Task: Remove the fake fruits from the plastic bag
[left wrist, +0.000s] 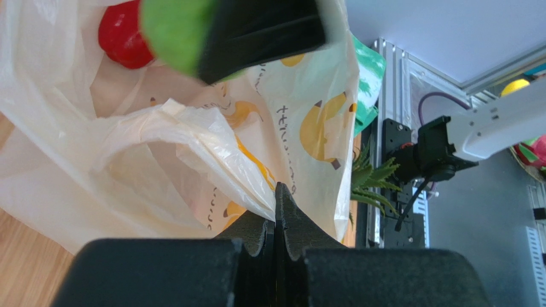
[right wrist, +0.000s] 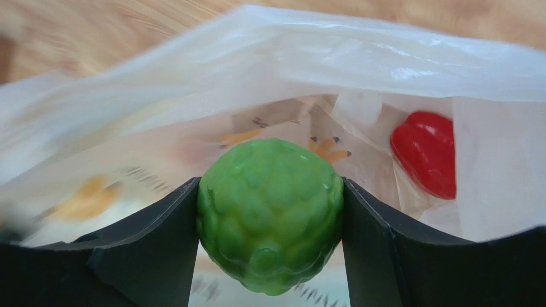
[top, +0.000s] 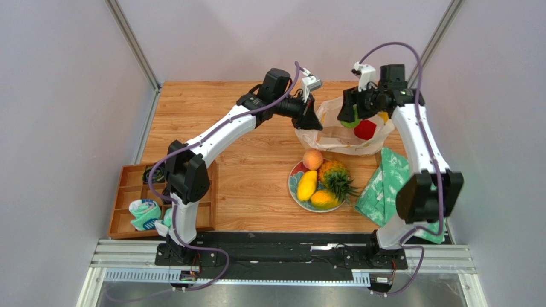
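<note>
The plastic bag (top: 333,135) lies open at the back right of the table, printed with yellow bananas. My left gripper (left wrist: 277,192) is shut on the bag's rim (left wrist: 211,137) and holds it up. Inside the bag's mouth, my right gripper (right wrist: 269,187) is shut on the bumpy green fruit (right wrist: 269,214), with both pads against its sides. A glossy red bell pepper (right wrist: 426,153) lies deeper in the bag, to the right. On a plate are a peach (top: 313,158), a small pineapple (top: 334,176) and two mangoes (top: 307,185).
The plate (top: 293,187) stands in front of the bag near the table's middle. A green-and-white patterned cloth (top: 384,185) lies right of it. A wooden compartment tray (top: 126,192) with small items sits at the near left edge.
</note>
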`<action>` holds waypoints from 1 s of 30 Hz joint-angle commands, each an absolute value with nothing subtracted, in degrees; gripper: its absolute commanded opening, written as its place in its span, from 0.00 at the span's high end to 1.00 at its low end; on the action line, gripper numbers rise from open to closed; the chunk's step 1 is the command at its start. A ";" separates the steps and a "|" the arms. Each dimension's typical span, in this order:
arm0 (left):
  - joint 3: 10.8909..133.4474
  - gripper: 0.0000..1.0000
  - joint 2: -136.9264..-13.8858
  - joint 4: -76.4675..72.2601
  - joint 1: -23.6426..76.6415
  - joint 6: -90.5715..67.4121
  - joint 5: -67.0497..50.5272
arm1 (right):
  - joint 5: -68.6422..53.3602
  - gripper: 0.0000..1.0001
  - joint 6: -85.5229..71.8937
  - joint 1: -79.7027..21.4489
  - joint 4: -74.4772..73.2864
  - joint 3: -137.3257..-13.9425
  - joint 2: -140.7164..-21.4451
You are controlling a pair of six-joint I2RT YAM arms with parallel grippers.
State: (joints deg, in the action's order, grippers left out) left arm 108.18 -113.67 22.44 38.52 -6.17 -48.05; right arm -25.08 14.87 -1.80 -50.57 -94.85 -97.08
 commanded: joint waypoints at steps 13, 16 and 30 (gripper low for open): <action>119.79 1.00 -119.79 9.93 30.15 -24.26 -38.14 | -38.77 0.65 30.15 -19.59 -61.80 -83.87 -77.43; 121.20 1.00 -120.06 9.93 29.01 -24.26 -38.76 | -36.57 0.65 31.55 -23.28 -57.58 -82.62 -79.96; 113.12 1.00 -116.98 9.76 27.51 -26.46 -39.99 | -32.26 0.65 38.15 -33.40 -49.14 -83.23 -97.63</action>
State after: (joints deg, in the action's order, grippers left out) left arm 114.54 -120.22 11.27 27.73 -24.93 -38.68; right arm -33.61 36.88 -32.01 -54.76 -82.56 -94.45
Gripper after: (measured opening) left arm 0.007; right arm 0.702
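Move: The fruit plate, for which the green fruit in the right hand is bound, lies about 13 cm back, 9 cm left and 20 cm below that hand. The peach on it is some 4 cm back and 11 cm left, the pineapple 9 cm back and 3 cm left; the red fruit in the bag is about 8 cm ahead and 7 cm right, 18 cm down. From the left hand, the plate is some 3 cm back, 4 cm right and 26 cm below. Still gripping the green fruit, the right hand swings left and back, roughly 17 and 15 cm, towards the plate: it first rises about 11 cm clear of the bag, then sinks some 17 cm over the plate's left side, turning about 50 degrees counter-clockwise. The left hand, still pinching the bag's rim, pulls it about 13 cm forward and a little left. ##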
